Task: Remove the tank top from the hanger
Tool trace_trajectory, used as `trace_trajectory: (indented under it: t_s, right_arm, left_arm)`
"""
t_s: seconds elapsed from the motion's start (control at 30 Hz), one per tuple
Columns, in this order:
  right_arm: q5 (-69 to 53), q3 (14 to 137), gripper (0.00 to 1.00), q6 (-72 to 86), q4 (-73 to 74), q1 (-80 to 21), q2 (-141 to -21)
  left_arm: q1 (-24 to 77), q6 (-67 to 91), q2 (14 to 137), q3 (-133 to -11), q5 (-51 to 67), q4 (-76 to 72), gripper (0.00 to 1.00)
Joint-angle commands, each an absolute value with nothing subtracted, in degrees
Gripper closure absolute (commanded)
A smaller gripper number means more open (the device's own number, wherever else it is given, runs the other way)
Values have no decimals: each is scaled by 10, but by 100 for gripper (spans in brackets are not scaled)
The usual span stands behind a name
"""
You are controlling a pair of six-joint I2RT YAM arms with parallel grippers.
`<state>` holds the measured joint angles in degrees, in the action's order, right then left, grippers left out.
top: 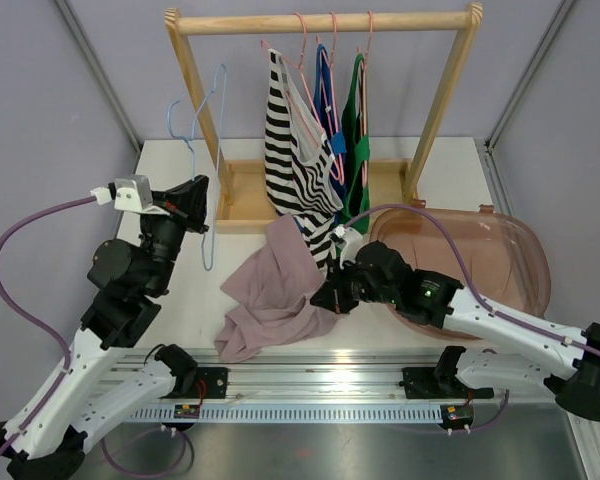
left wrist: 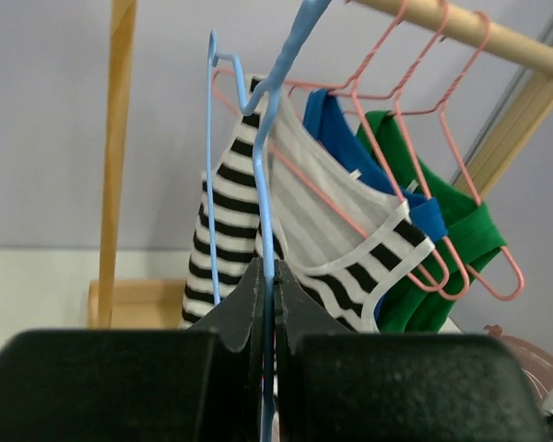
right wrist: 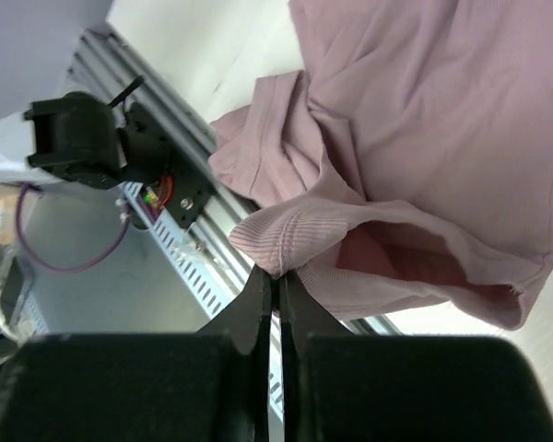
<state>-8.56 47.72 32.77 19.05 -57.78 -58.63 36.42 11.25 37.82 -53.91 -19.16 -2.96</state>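
A bare light-blue wire hanger (top: 211, 150) stands upright left of the rack, and my left gripper (top: 201, 207) is shut on its lower wire. In the left wrist view the blue hanger (left wrist: 264, 184) runs straight down between the shut fingertips of that gripper (left wrist: 268, 276). The mauve tank top (top: 275, 290) lies crumpled on the table, off the hanger. My right gripper (top: 326, 297) is shut on its right edge. The right wrist view shows a ribbed hem of the tank top (right wrist: 295, 244) pinched at the tips of the gripper (right wrist: 278, 278).
A wooden rack (top: 320, 21) at the back holds pink hangers with a striped top (top: 288, 150), a blue top (top: 326, 105) and a green top (top: 359, 150). A translucent pink tub (top: 495, 262) sits at the right. The metal rail (top: 320, 385) runs along the near edge.
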Motion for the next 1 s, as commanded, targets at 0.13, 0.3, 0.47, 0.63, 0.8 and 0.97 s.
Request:
trace_trajectory:
  t_s: [0.13,0.3,0.47,0.63,0.8,0.97]
  right_arm:
    - [94,614,13,318,210,-631,-733]
    - [188,635,1,322,230,-632,-694]
    - [192,615,1,323,247,-632,-639]
    - [187,571,1,345,256,-632,-593]
    - [178,535,1,353,259,-632,-545]
    - [171,515,1,346,246,-632,-532]
  left_arm:
    - [367,208,380,-625,-284,177,100]
    - [367,211,466,-740,-281,275,100]
    - [365,194,588,-859,-276,308,100]
    - [335,187,694,-1011,-230,330,100]
    - [262,199,807,-1121,-130,343,100]
    - [210,208,877,-1212,-79,354,100]
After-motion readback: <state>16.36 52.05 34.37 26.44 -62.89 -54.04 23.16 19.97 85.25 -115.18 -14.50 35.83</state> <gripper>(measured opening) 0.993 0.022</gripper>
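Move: The pink tank top, one edge still in the right fingers, lies bunched with its middle about 11 cm left of that hand, 8 cm ahead and 18 cm below; the brown tub is some 32 cm right, 16 cm ahead and 16 cm lower. The blue hanger, in the left fingers, is bound for the rack bar's empty left stretch, roughly 28 cm ahead, 4 cm right and 12 cm above; the striped tank top hangs about 25 cm ahead, 15 cm right, 15 cm lower. The pink tank top's held edge is let go as the right hand swings about 5 cm forward-left and slightly down and opens wide; that hand then backs off empty to the right, rising, then sinking a little, turning clockwise. The bare blue hanger, still pinched, dips slightly left with the left hand, then is carried 15 cm forward and up towards the rack bar, fingers tipping down some 20 degrees. ##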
